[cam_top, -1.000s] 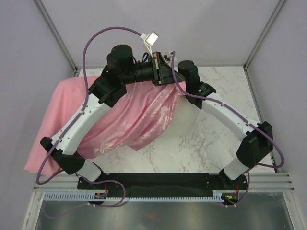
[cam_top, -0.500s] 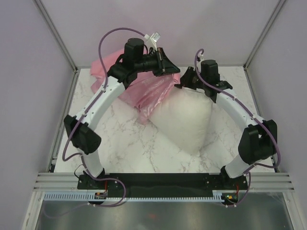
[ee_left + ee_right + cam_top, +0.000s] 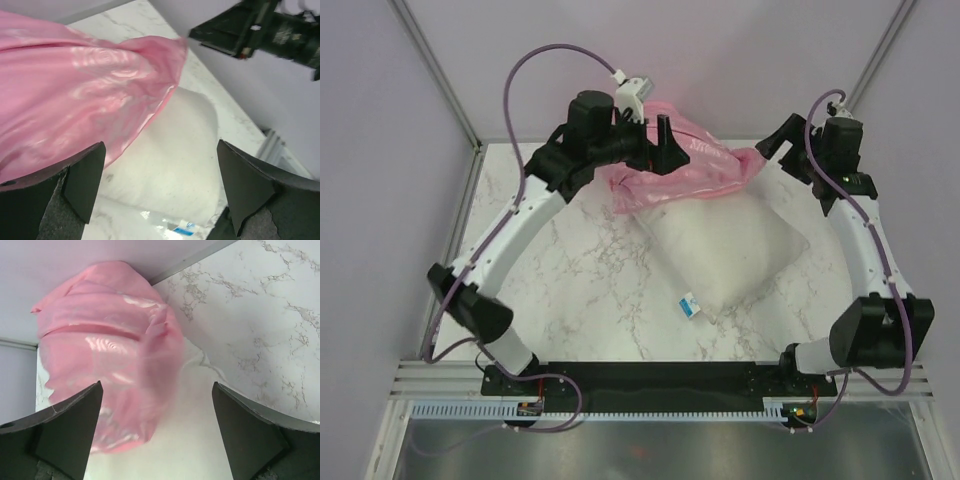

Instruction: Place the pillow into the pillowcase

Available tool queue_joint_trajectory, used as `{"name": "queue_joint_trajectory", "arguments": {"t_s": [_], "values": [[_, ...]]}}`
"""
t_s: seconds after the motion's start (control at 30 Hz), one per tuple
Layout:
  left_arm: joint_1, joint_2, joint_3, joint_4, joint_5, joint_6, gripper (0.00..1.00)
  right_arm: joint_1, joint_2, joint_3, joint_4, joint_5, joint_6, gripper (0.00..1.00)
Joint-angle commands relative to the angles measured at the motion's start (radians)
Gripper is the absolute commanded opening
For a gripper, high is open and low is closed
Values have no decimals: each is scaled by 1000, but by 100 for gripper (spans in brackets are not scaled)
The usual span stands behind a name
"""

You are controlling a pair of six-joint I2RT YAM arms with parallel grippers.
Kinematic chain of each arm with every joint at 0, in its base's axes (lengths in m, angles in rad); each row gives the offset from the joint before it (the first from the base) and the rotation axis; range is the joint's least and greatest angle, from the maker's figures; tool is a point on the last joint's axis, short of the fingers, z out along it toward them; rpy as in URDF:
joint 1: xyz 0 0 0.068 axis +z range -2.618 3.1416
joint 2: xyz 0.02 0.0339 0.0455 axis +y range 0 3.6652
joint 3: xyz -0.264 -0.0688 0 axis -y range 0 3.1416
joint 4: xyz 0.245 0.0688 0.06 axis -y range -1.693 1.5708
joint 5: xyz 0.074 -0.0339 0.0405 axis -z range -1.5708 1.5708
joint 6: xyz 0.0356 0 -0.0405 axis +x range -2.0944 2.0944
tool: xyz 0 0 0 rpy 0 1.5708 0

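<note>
The white pillow (image 3: 725,250) lies flat on the marble table, its small white-and-blue tag (image 3: 690,304) at the near edge. The pink satin pillowcase (image 3: 685,165) sits bunched over the pillow's far end and covers only that end. My left gripper (image 3: 665,148) hovers open at the pillowcase's left end, and my right gripper (image 3: 775,150) hovers open just past its right tip. In the left wrist view the pillowcase (image 3: 75,90) drapes over the pillow (image 3: 175,150), with nothing between the open jaws of my left gripper (image 3: 160,192). The right wrist view shows the pillowcase (image 3: 105,355), blurred, above the pillow (image 3: 195,445), and my right gripper (image 3: 157,432) empty.
The marble table (image 3: 580,270) is fenced by grey walls at the back and sides, with metal posts (image 3: 440,70) in the far corners. The arm bases stand on a black rail (image 3: 660,375) at the near edge.
Both grippers have opened and let go of the pillowcase, which has dropped onto the pillow's far end. The arms have swung apart, the right one to the right. The pillow now lies flatter.
</note>
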Motion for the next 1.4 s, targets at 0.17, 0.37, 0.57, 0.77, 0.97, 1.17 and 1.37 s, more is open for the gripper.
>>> {"name": "queue_joint_trajectory", "arguments": {"t_s": [0.17,0.37,0.57,0.77,0.97,1.17,1.37], "values": [[-122,-166,-401,1,-541,329,100,57,-322,-170,-76,44,-66,98],[-133,-123,-625,204,-660,354,100,256,-387,-239,-85,53,-73,98],[-112,6,-628,306,-802,388,100,361,-384,-261,-89,66,-92,98],[-104,-73,-748,478,-771,374,99,410,-397,-298,-89,55,-135,98],[-68,-215,-906,584,-683,426,100,445,-379,-304,-94,41,-173,98],[44,-171,-871,588,-487,460,100,474,-345,-267,-112,35,-188,98],[60,-46,-762,506,-424,510,97,516,-330,-236,-143,52,-201,98]]}}
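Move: The left hand's goal, the near-left corner of the pillowcase's mouth, lies about 13 cm ahead, 9 cm left and 31 cm below it; the pillow's middle is some 3 cm ahead, 11 cm right and equally low. From the right hand, the pillow's middle is about 7 cm back, 12 cm left and 22 cm down. The just-freed right corner of the case hangs roughly 6 cm ahead, 4 cm left and 7 cm below that hand. Drop the open left gripper about 23 cm to the near-left corner of the pillowcase's mouth, easing it left and then slightly forward, and roll it so its left side rises some 35 degrees. Meanwhile draw the open right gripper back and left, about 15 cm each way, in over the pillow, rising first and then sinking, while turning it some 30 degrees counter-clockwise. ##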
